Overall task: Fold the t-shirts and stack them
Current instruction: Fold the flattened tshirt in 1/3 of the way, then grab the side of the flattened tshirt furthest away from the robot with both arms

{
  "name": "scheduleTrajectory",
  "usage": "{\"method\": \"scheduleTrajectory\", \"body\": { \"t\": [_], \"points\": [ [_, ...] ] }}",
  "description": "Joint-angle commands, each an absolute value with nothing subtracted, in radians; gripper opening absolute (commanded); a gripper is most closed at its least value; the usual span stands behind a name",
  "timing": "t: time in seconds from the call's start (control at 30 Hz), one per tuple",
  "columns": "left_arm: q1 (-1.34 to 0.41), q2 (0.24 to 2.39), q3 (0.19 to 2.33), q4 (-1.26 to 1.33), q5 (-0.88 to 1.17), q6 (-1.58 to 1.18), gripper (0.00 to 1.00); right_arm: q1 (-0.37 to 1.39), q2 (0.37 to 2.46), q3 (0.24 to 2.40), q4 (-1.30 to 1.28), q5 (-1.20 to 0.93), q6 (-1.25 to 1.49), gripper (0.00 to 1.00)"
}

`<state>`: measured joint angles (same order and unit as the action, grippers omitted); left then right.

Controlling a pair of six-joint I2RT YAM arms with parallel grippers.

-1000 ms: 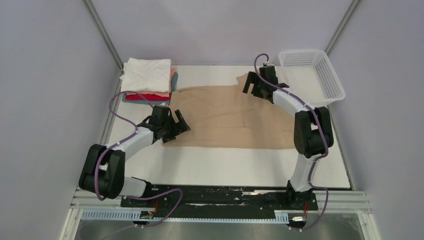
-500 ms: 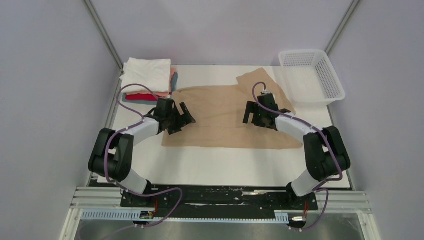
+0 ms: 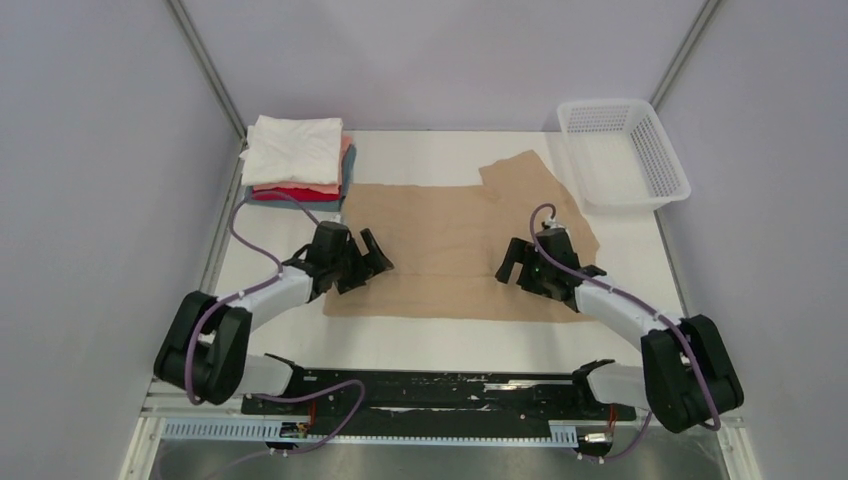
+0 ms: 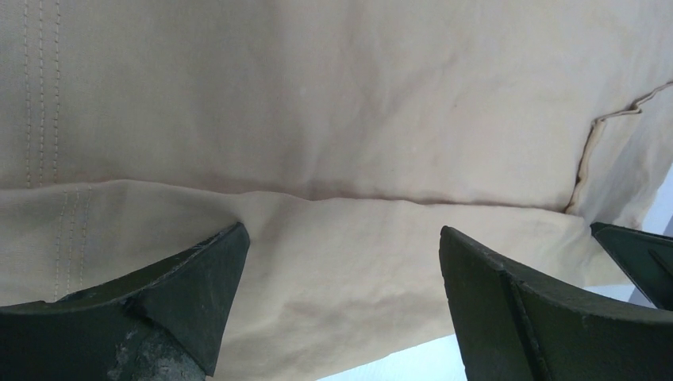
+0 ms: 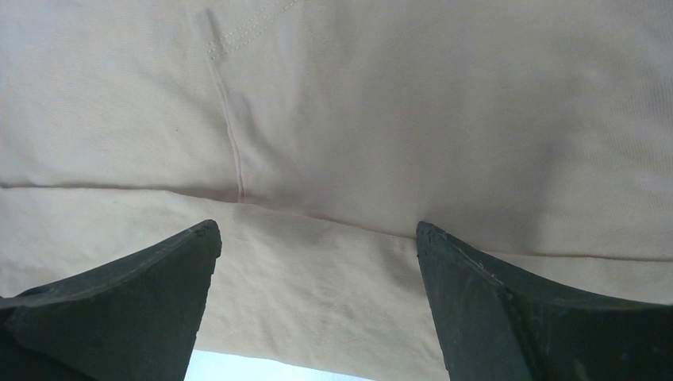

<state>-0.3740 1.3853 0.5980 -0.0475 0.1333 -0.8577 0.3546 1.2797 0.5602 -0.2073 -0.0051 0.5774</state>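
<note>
The tan t-shirt [image 3: 450,235] lies spread flat on the white table, with one sleeve [image 3: 525,175] reaching to the back right. A stack of folded shirts [image 3: 295,150] sits at the back left: white on top, then pink, red and blue-grey. My left gripper [image 3: 375,258] is open over the tan shirt's near left part. My right gripper [image 3: 510,262] is open over its near right part. In the left wrist view my gripper [image 4: 341,230] straddles tan cloth [image 4: 341,119] with a crease across it. The right wrist view shows my gripper [image 5: 317,226] likewise over creased cloth [image 5: 397,103].
A white plastic mesh basket [image 3: 660,160] stands at the back right, close to the shirt's sleeve. Bare white table [image 3: 450,345] runs between the shirt's near edge and the arm bases. Grey walls close in both sides.
My right gripper has come from the far sleeve back to the shirt's near right part. My left gripper swung out and back over the near left. The shirt's near edge lies closer to me.
</note>
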Motion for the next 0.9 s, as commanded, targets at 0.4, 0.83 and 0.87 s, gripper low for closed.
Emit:
{"method": "scheduleTrajectory", "body": {
  "t": [0.4, 0.83, 0.87],
  "points": [
    [-0.523, 0.915, 0.246, -0.395, 0.017, -1.068, 1.00, 0.513, 0.858, 0.365, -0.542, -0.111, 0.729, 1.00],
    [-0.582, 0.795, 0.203, -0.501, 0.003, -1.168, 1.00, 0.516, 0.833, 0.369, -0.568, -0.067, 0.734, 1.00],
    [-0.585, 0.785, 0.203, -0.515, -0.010, -1.176, 1.00, 0.515, 0.832, 0.370, -0.569, -0.058, 0.734, 1.00]
  ]
}}
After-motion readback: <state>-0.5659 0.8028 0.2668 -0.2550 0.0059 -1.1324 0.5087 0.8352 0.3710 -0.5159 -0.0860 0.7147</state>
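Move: Back from the left hand, about 22 cm, lies the table's near edge, towards which the shirt is taken. The shirt's near fold is some 9 cm back and the flap edge about 1 cm ahead; the folded stack sits roughly 33 cm ahead, 17 cm left. From the right hand the table's near edge is about 20 cm back, the near fold 8 cm back, and the white basket 37 cm ahead, 23 cm right. Dragging the tan t-shirt straight back towards the bases, both hands keep their wide-open fingertips on the cloth around the flap edge and travel about 10 cm side by side at unchanged height. They go quickly at first, then ease off short of the table's near edge; the right wrist tips its fingers down slightly. ##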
